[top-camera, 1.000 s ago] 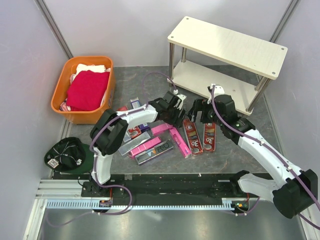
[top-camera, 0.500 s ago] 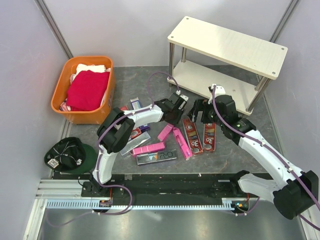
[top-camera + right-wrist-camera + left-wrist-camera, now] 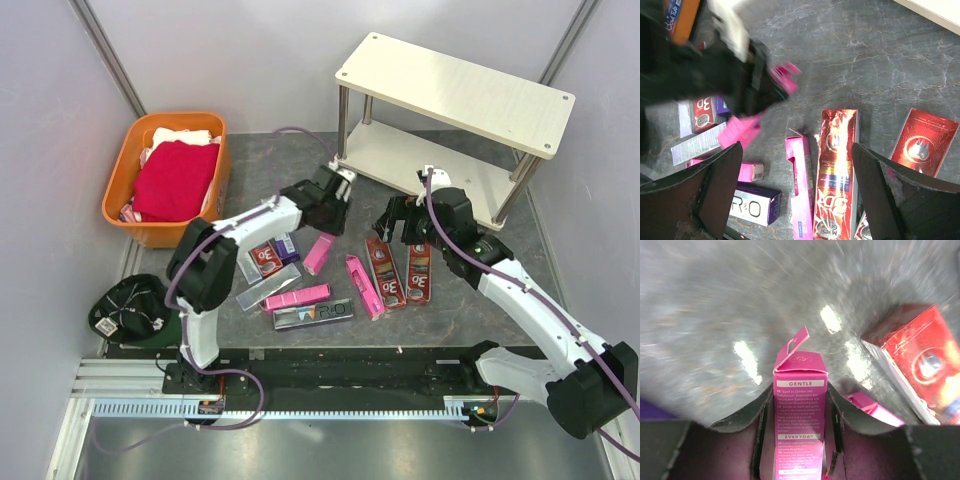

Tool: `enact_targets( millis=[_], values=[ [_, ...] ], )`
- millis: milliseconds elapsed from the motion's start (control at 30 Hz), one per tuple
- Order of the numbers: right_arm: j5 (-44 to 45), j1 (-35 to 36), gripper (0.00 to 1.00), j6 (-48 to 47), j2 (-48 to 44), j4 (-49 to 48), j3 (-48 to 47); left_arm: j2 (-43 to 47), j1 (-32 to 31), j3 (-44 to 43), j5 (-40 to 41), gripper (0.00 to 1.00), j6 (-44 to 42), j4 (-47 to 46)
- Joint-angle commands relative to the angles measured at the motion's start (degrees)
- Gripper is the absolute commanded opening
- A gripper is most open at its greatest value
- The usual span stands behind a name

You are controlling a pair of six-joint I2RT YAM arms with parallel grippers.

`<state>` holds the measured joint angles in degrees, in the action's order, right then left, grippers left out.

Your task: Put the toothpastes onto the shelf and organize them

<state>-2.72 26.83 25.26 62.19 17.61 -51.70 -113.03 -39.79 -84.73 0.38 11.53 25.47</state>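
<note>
My left gripper [image 3: 333,196] is shut on a bright pink toothpaste carton [image 3: 799,371], which it holds lengthwise off the floor; the carton's open flap end [image 3: 784,76] sticks out past the fingers. The other toothpastes lie on the grey floor: three dark red ones [image 3: 384,270] [image 3: 419,272], pink ones [image 3: 362,285] [image 3: 318,254] [image 3: 298,297], a silver and purple one [image 3: 313,314] and a silver-grey one [image 3: 268,274]. My right gripper [image 3: 405,222] [image 3: 796,146] hangs open above the dark red carton [image 3: 836,175]. The cream two-tier shelf [image 3: 455,92] stands at the back right with nothing on either board.
An orange basket [image 3: 118,190] holding a red folded cloth [image 3: 175,180] sits at the back left. A dark green cap [image 3: 130,306] lies near the left arm's base. Grey walls close in both sides, and the shelf's metal legs [image 3: 343,120] stand close behind the grippers.
My left gripper has shut on the pink carton and lifted it back and to the left, away from the pile. Some cartons in the pile shifted. The right arm has not moved.
</note>
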Motion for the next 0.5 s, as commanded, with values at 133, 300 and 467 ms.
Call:
enact_targets(
  millis=[133, 300, 467],
  values=[
    [-6.67, 0.24, 0.98, 0.67, 0.38, -4.07, -2.70, 14.06, 10.60, 2.20, -17.24, 0.20, 4.11, -0.78],
    [-11.68, 0.15, 0.98, 0.76, 1.26, -6.79, -2.97, 17.23, 15.35, 2.46, -30.07, 0.21, 5.87, -1.30],
    [-17.84, 0.50, 0.98, 1.37, 2.05, -10.56, -2.97, 19.78, 17.29, 3.17, -40.44, 0.21, 9.46, -5.69]
  ],
)
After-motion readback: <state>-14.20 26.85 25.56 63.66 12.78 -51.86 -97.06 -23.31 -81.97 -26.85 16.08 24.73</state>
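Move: Right of the left hand by about 12 cm, 7 cm nearer the base and 14 cm higher, is the open right gripper; the left fingers already hold a pink toothpaste. That box's middle lies some 15 cm left of the right hand, 3 cm ahead and 16 cm below. From the left hand, the loose pink box is 12 cm back, 6 cm right; the long red box 8 cm back, 11 cm right, both about 5 cm lower. Lifting the pink toothpaste in its steady pinch, the left hand climbs about 13 cm and drifts some 5 cm left, edging forward and then partly back, while its wrist rolls about 25 degrees so the fingers swing towards the right arm. The right hand, open and empty, eases about 3 cm left and slightly up, turning some 10 degrees counter-clockwise towards the held box. ##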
